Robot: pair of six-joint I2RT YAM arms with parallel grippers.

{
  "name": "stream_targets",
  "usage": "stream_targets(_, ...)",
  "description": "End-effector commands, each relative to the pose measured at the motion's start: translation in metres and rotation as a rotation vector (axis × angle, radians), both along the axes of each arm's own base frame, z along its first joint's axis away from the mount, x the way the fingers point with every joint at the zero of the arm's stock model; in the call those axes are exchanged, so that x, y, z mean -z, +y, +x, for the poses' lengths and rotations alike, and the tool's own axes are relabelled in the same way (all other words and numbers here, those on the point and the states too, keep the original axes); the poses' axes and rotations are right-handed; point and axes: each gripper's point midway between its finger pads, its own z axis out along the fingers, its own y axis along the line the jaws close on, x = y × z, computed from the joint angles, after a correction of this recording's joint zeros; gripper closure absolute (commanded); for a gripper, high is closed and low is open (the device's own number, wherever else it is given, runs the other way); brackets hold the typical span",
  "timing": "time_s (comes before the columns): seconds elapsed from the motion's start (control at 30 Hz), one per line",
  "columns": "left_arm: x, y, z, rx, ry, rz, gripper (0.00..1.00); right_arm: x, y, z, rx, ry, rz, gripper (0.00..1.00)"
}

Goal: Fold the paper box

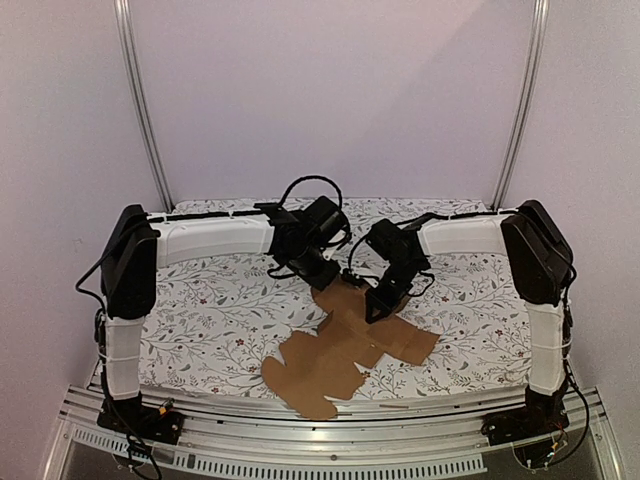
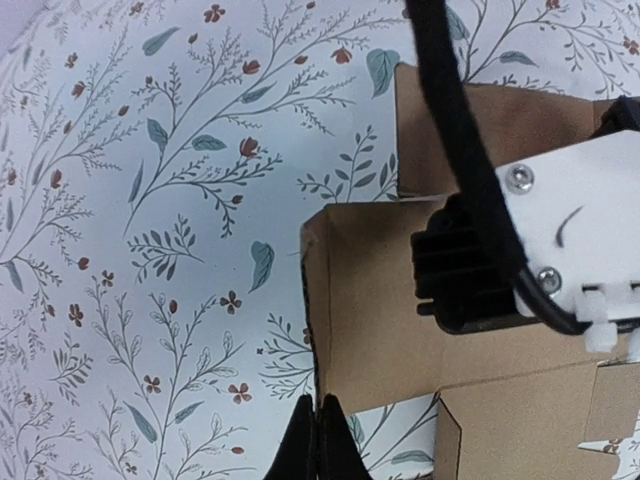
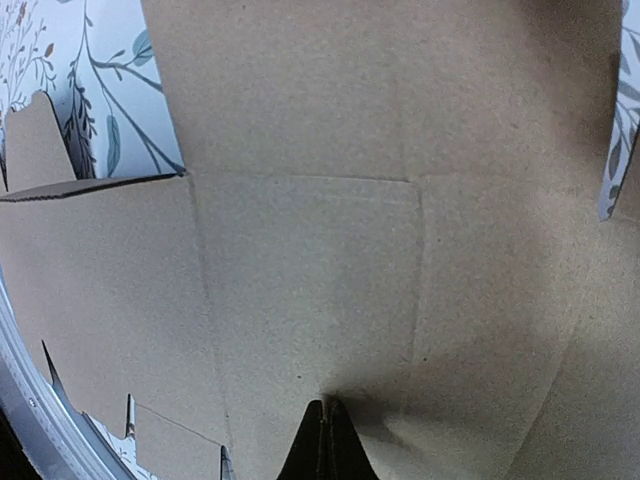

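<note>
The paper box point(image 1: 340, 360) is a flat, cross-shaped sheet of brown cardboard lying on the flowered cloth near the table's front edge. Its far panel point(image 2: 380, 330) has its left edge tilted up off the cloth. My left gripper point(image 1: 324, 284) is shut, its tips point(image 2: 318, 405) pinching that panel's near-left corner. My right gripper point(image 1: 374, 314) is shut too. Its joined tips point(image 3: 327, 405) press down on the middle of the sheet point(image 3: 300, 280), where the cardboard dents slightly. The right gripper's body point(image 2: 560, 240) hangs over the panel in the left wrist view.
The flowered cloth point(image 1: 210, 320) covers the table. A metal rail point(image 1: 400, 405) runs along the front edge, right under the sheet's near flaps. Both forearms reach in from the sides and meet over the sheet. A black cable point(image 2: 450, 110) crosses the left wrist view.
</note>
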Motion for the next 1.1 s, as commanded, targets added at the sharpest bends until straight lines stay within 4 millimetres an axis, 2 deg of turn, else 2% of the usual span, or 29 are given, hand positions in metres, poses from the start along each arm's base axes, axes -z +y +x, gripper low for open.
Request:
stream_targets(0.0,-0.005,-0.004,0.003,0.0,0.015,-0.051,1.0,0.013,-0.003,0.005,0.095,0.079,0.012,1.0)
stream_targets(0.13,-0.021,-0.013,0.001,0.003,0.029,-0.126,1.0,0.036,-0.005,-0.002,0.143,0.176,-0.001,1.0)
stream_targets(0.23,-0.029,-0.022,-0.005,0.009,0.065,-0.191,1.0,0.044,-0.005,-0.004,0.173,0.238,0.014,1.0)
stream_targets(0.4,-0.035,-0.038,-0.021,0.007,0.163,-0.313,1.0,0.051,-0.01,-0.001,0.253,0.32,0.048,1.0)
stream_targets(0.7,-0.055,-0.089,-0.052,0.04,0.316,-0.553,1.0,0.065,-0.019,0.003,0.317,0.39,0.069,1.0)
stream_targets(0.83,-0.053,-0.098,-0.062,0.032,0.347,-0.561,1.0,0.067,-0.022,0.004,0.33,0.406,0.078,1.0)
stream_targets(1.07,-0.036,-0.095,-0.081,0.035,0.391,-0.523,1.0,0.069,-0.032,0.011,0.357,0.411,0.083,1.0)
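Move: The raised flap of the paper box, its outer edge already pinched in the left fingers, is to be brought over the middle panel, which lies about 6 cm back, 9 cm to the right and 8 cm below. The middle panel is right under the right hand's shut fingertips, about 1 cm down; from that hand the flap's middle stands some 4 cm ahead and 6 cm left, 3 cm higher, and the side wing lies about 6 cm back, 9 cm to the right. The flap's pinched edge is drawn to the right and back, about 7 and 5 cm, rising some 3 cm, towards the right hand; the left fingers keep their grip and tilt to point more to the right. Meanwhile the right hand's shut fingertips sink about 1 cm and hold down the middle panel, the wrist tilting some 30 degrees so they slant back towards the base. ##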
